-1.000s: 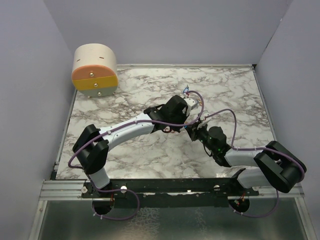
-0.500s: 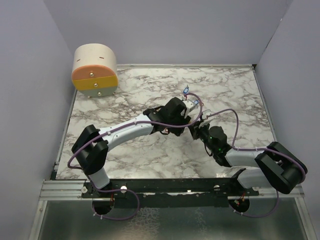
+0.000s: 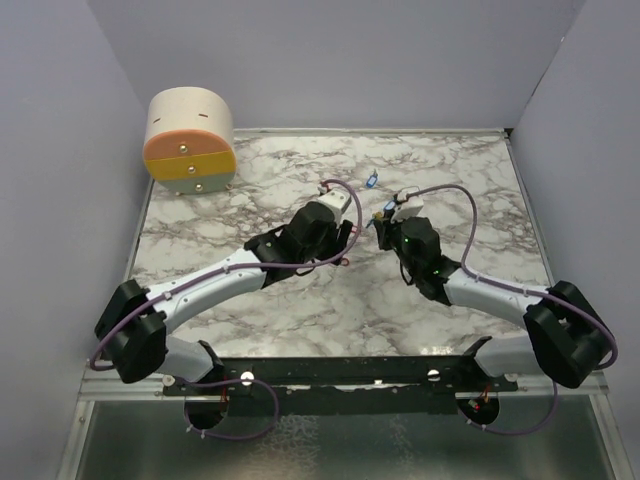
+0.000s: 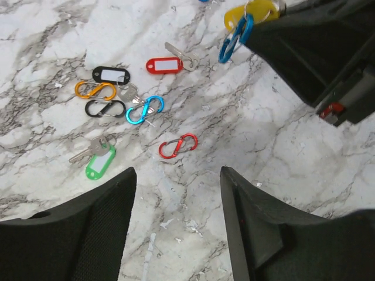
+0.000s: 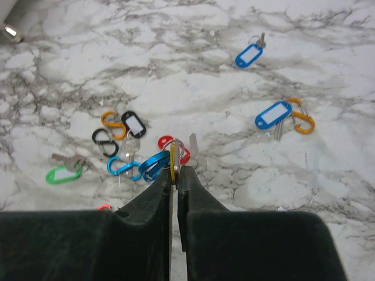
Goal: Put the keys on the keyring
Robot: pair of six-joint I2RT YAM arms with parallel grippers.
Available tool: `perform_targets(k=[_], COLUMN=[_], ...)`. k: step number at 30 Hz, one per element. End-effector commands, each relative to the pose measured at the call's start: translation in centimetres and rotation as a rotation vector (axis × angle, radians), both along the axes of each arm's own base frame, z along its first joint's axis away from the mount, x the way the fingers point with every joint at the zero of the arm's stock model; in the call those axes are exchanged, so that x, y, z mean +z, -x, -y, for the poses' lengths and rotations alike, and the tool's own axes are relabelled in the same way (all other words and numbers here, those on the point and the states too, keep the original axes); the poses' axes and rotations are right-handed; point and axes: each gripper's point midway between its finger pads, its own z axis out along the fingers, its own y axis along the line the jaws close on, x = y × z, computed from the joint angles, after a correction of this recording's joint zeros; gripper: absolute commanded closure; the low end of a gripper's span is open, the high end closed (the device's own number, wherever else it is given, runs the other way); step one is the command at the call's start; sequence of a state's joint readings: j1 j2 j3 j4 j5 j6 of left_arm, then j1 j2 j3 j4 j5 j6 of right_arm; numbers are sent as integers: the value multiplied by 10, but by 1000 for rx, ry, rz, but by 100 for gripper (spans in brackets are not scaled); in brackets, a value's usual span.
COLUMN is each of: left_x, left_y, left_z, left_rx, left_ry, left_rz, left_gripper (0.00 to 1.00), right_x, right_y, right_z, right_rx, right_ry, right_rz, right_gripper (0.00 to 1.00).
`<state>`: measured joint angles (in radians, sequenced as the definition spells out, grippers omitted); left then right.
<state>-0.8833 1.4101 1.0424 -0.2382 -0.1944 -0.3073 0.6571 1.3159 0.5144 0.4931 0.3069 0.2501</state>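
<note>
My right gripper point(image 5: 176, 168) is shut on a yellow key point(image 5: 174, 153) seen edge-on, held above the marble. A blue carabiner keyring point(image 5: 153, 165) hangs from the key's metal ring. The left wrist view shows the same yellow key point(image 4: 249, 12) and blue carabiner point(image 4: 235, 38) at the right gripper's tip. My left gripper point(image 4: 177, 171) is open and empty, left of the right gripper point(image 3: 385, 222) and above a red carabiner point(image 4: 177, 146). Loose on the table lie a red key point(image 4: 164, 65), a green key point(image 4: 99, 162) and two blue keys point(image 5: 249, 54) point(image 5: 273, 114).
More carabiners lie near the keys: orange point(image 4: 95, 89), black point(image 4: 105, 108), blue point(image 4: 145, 109), plus a black tag point(image 4: 111, 75). Another orange carabiner point(image 5: 303, 121) lies beside a blue key. A round cream and orange drawer box point(image 3: 190, 140) stands at the far left corner.
My left gripper has opened and pulled back to the left, away from the right gripper. The right gripper, still holding the yellow key and blue carabiner, has moved a little farther back.
</note>
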Motion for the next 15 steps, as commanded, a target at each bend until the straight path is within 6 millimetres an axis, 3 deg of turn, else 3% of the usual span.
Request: perform_targets(k=[1, 7, 12, 15], left_x=[32, 29, 27, 29], left_y=[-12, -10, -11, -12], left_z=[-10, -22, -29, -30], left_rx=[106, 137, 182, 195], left_ry=[129, 122, 133, 157], left_rz=[119, 135, 144, 157], left_gripper=[36, 27, 10, 8], right_x=[1, -18, -47, -58], right_y=[-25, -58, -68, -71], right_z=[22, 35, 56, 66], right_rx=[-156, -210, -249, -258], right_ry=[54, 81, 74, 69], right_rz=[-88, -205, -282, -308], right_gripper=[99, 99, 99, 99])
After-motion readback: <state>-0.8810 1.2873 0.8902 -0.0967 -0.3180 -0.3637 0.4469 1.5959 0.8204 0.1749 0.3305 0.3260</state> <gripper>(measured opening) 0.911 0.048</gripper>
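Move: The right hand holds the yellow-tagged key with a light-blue carabiner. The finished blue-tag key lies about 11 cm ahead of it, 6 cm to its right and 11 below, with its orange carabiner another 3 cm right; the red-tag key is roughly 5 cm ahead and 4 left. From the left hand, the loose red carabiner lies some 5 cm ahead, 4 right and 15 below, with the light-blue carabiner on the table about 7 cm beyond it. Forward first with a small rise, then curving right and down, the right hand carries the yellow-tagged key towards the blue-tag key, about 7 cm forward, 6 right and 4.5 lower overall. Its fingers stay shut while it tips some 15 degrees down and turns as much clockwise. The empty left hand draws 2.5 cm left, away from it, opening nearly fully. ##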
